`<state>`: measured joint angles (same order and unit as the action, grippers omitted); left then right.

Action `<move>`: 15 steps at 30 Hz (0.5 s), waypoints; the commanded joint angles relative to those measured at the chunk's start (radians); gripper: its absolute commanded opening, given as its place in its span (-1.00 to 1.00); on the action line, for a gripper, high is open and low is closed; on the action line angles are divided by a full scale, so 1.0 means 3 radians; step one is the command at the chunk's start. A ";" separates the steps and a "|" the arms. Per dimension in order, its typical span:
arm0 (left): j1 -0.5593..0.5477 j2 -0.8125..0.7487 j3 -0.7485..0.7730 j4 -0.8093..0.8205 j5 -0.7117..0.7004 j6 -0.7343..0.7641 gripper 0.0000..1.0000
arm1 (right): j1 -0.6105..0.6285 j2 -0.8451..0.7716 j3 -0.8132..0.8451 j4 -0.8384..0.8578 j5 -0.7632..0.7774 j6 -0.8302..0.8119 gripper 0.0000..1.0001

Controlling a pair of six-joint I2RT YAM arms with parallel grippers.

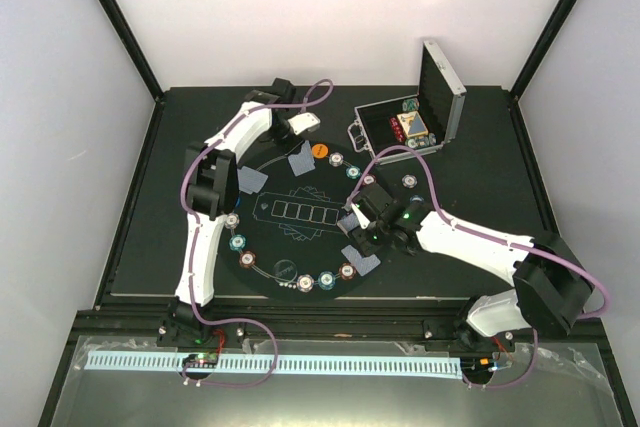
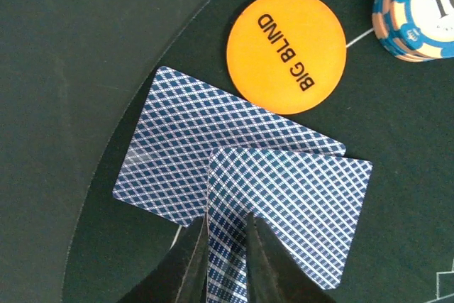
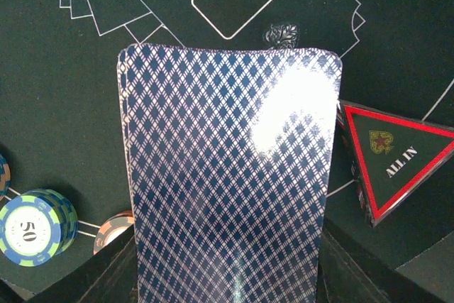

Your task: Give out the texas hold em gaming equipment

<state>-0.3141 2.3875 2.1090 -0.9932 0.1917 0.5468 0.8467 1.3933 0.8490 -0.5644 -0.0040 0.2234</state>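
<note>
In the left wrist view two blue-backed playing cards lie on the black mat [image 2: 397, 175], the upper card [image 2: 298, 204] partly over the lower card [image 2: 177, 147]. My left gripper [image 2: 227, 246] stands slightly open, with the near end of the upper card showing in the narrow gap. The orange BIG BLIND disc [image 2: 286, 52] sits just beyond the cards, beside a blue and orange chip stack [image 2: 418, 8]. My right gripper [image 3: 228, 267] is shut on a deck of cards [image 3: 227, 161] held over the mat's right part [image 1: 355, 217]. The red ALL IN triangle [image 3: 394, 161] lies to its right.
Chip stacks [image 1: 238, 242] ring the round mat [image 1: 270, 237], with dealt card pairs at left [image 1: 250, 180] and near right [image 1: 362, 259]. The open silver case [image 1: 415, 127] stands at the back right. A green 50 chip stack [image 3: 35, 228] sits left of the deck.
</note>
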 commanded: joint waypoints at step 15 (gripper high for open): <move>0.0019 -0.0450 0.0004 0.0335 -0.0535 -0.0712 0.06 | -0.0014 -0.0086 0.0106 0.0006 -0.0004 -0.0085 0.09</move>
<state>-0.3134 2.3852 2.1086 -0.9371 0.0643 0.4839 0.8463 1.3930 0.8505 -0.5659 -0.0097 0.2199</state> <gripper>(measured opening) 0.526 0.546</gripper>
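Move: Pinched at one end between the barely parted left fingers is a blue-backed card. The card already on the mat, onto which it goes, is centred about 1 cm ahead, 2 cm right and 1 cm below that hand. The orange BIG BLIND button lies some 2 cm ahead and 6 cm right, the nearest chip stack level and 10 cm right, another dealt pair 7 cm back and 10 cm left. From the right hand, that lying card is roughly 21 cm ahead, 12 cm left, 5 cm lower. Opening its fingers from nearly shut to about half wide, the left hand lets go of the upper card and eases forward and left some 2.5 cm, nearly level, away from the BIG BLIND button, the wrist tilting back a little and turning slightly counter-clockwise. The right hand stays put, keeping its hold on the deck. ##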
